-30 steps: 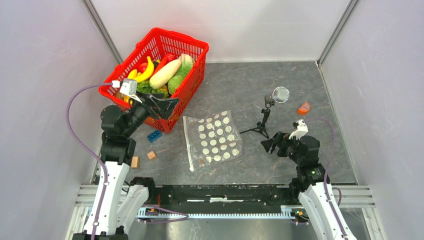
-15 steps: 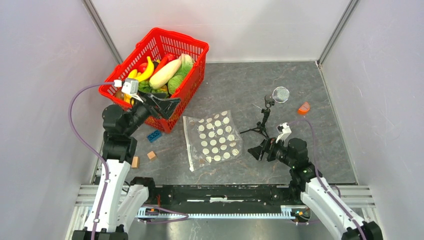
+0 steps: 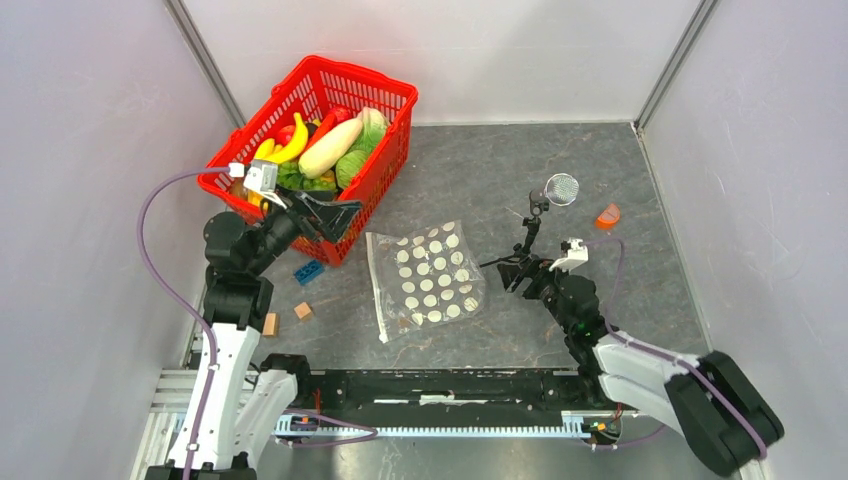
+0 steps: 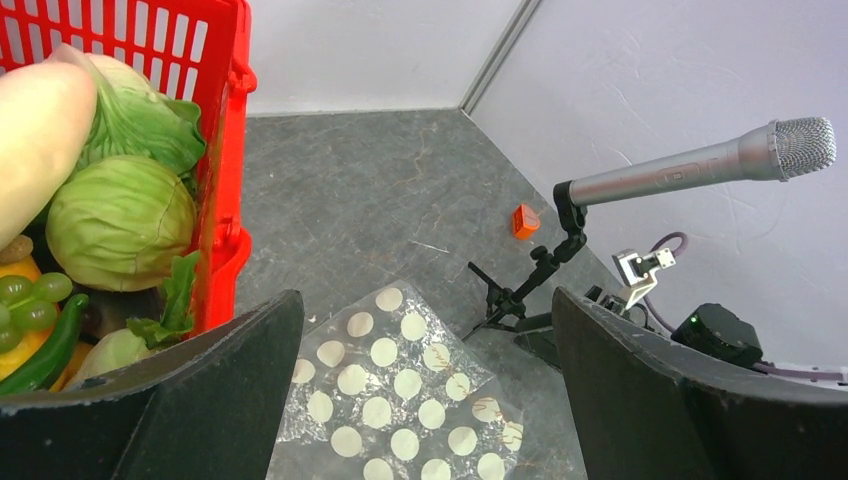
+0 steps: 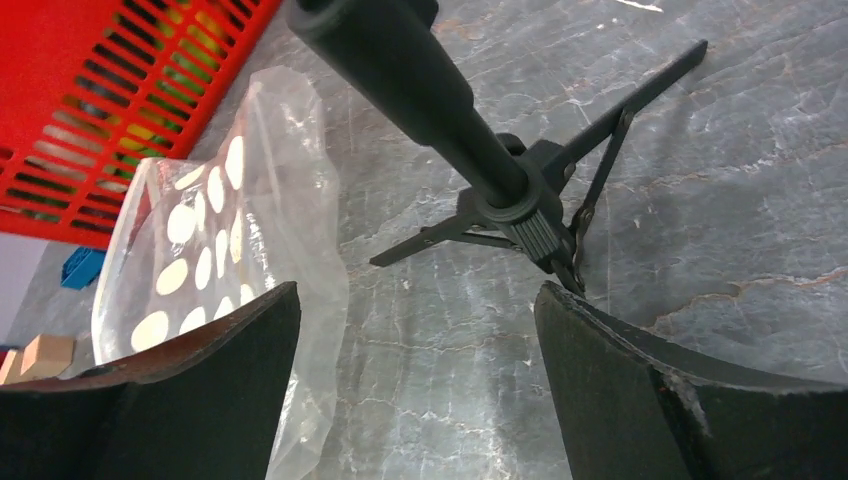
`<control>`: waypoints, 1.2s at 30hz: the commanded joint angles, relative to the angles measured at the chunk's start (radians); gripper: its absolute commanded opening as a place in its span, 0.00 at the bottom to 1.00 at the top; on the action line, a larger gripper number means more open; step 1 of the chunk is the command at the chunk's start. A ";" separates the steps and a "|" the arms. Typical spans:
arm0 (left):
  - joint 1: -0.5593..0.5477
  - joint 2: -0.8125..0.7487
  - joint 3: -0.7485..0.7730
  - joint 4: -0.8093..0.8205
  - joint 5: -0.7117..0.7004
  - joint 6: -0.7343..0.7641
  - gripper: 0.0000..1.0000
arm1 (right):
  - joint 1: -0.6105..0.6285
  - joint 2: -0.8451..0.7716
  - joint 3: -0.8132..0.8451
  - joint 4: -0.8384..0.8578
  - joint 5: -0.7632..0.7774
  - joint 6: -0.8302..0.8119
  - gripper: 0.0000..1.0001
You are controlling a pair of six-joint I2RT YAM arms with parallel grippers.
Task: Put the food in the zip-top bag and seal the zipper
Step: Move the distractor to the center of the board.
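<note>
The zip-top bag point(image 3: 428, 280) lies flat mid-table, clear with white dots; it also shows in the left wrist view point(image 4: 400, 400) and the right wrist view point(image 5: 215, 225). Its zipper point(image 3: 377, 290) looks to run along the left edge. The food point(image 3: 328, 148) is piled in the red basket point(image 3: 385, 190): a yellow banana point(image 3: 290, 143), a pale squash, and a green cabbage point(image 4: 120, 220). My left gripper point(image 3: 340, 222) hovers open over the basket's near right corner, nothing between its fingers point(image 4: 428, 300). My right gripper point(image 3: 512, 272) is open and low, just right of the bag point(image 5: 415, 290).
A microphone on a small black tripod point(image 3: 530, 235) stands right next to my right gripper, its stem close above the wrist camera point(image 5: 430, 100). A blue brick point(image 3: 308, 271) and two wooden cubes point(image 3: 303, 310) lie left of the bag. A small orange piece point(image 3: 607, 215) sits at the far right.
My right arm has moved slightly forward and left, its gripper still right by the tripod. The left gripper has barely moved.
</note>
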 commanded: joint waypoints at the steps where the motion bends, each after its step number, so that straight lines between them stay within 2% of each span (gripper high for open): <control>1: 0.005 -0.016 0.032 -0.041 0.001 0.033 1.00 | 0.006 0.148 -0.070 0.264 0.155 -0.026 0.92; 6: 0.005 -0.032 0.034 -0.070 -0.012 0.055 1.00 | 0.006 0.323 -0.028 0.378 0.157 -0.032 0.94; 13: 0.005 -0.040 0.035 -0.085 -0.013 0.063 1.00 | 0.002 0.532 0.060 0.569 0.238 -0.069 0.97; 16: 0.006 -0.040 0.035 -0.088 -0.012 0.060 1.00 | -0.030 0.639 0.127 0.634 0.234 -0.079 0.97; 20: 0.006 -0.049 0.041 -0.121 -0.013 0.077 1.00 | -0.108 0.758 0.213 0.698 0.156 -0.071 0.95; 26: 0.003 -0.062 0.030 -0.137 -0.019 0.083 1.00 | -0.209 0.939 0.395 0.680 -0.007 -0.037 0.94; 30: 0.005 -0.062 0.033 -0.150 -0.021 0.087 1.00 | -0.273 1.033 0.562 0.546 -0.085 -0.003 0.93; 32: 0.005 -0.063 0.044 -0.174 -0.023 0.101 1.00 | -0.294 1.051 0.605 0.526 -0.085 0.007 0.93; 36: 0.005 -0.069 0.031 -0.190 -0.030 0.117 1.00 | -0.317 1.143 0.786 0.370 -0.086 -0.032 0.94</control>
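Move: The microphone stand is the thing to shift: it stands about 7 cm ahead of the open right hand and about 1 cm to its right, its middle some 5 cm higher, its feet below the fingers. The zip-top bag lies flat about 15 cm to the right hand's left and 3 cm ahead; the orange block some 17 cm ahead and 17 cm to its right, both about 7 cm lower. From the left hand the stand is roughly 33 cm right, 6 cm ahead, 21 cm below. The right hand first sinks about 3 cm while easing forward beside the foot of the microphone stand, then sweeps on low over the board, some 20 cm forward in all and drifting about 3 cm right, picking up speed. Its fingers stay wide open and grip nothing; it pushes the stand ahead of it by the lower post, with the side of the right finger, while the hand swings about 15 degrees clockwise. ##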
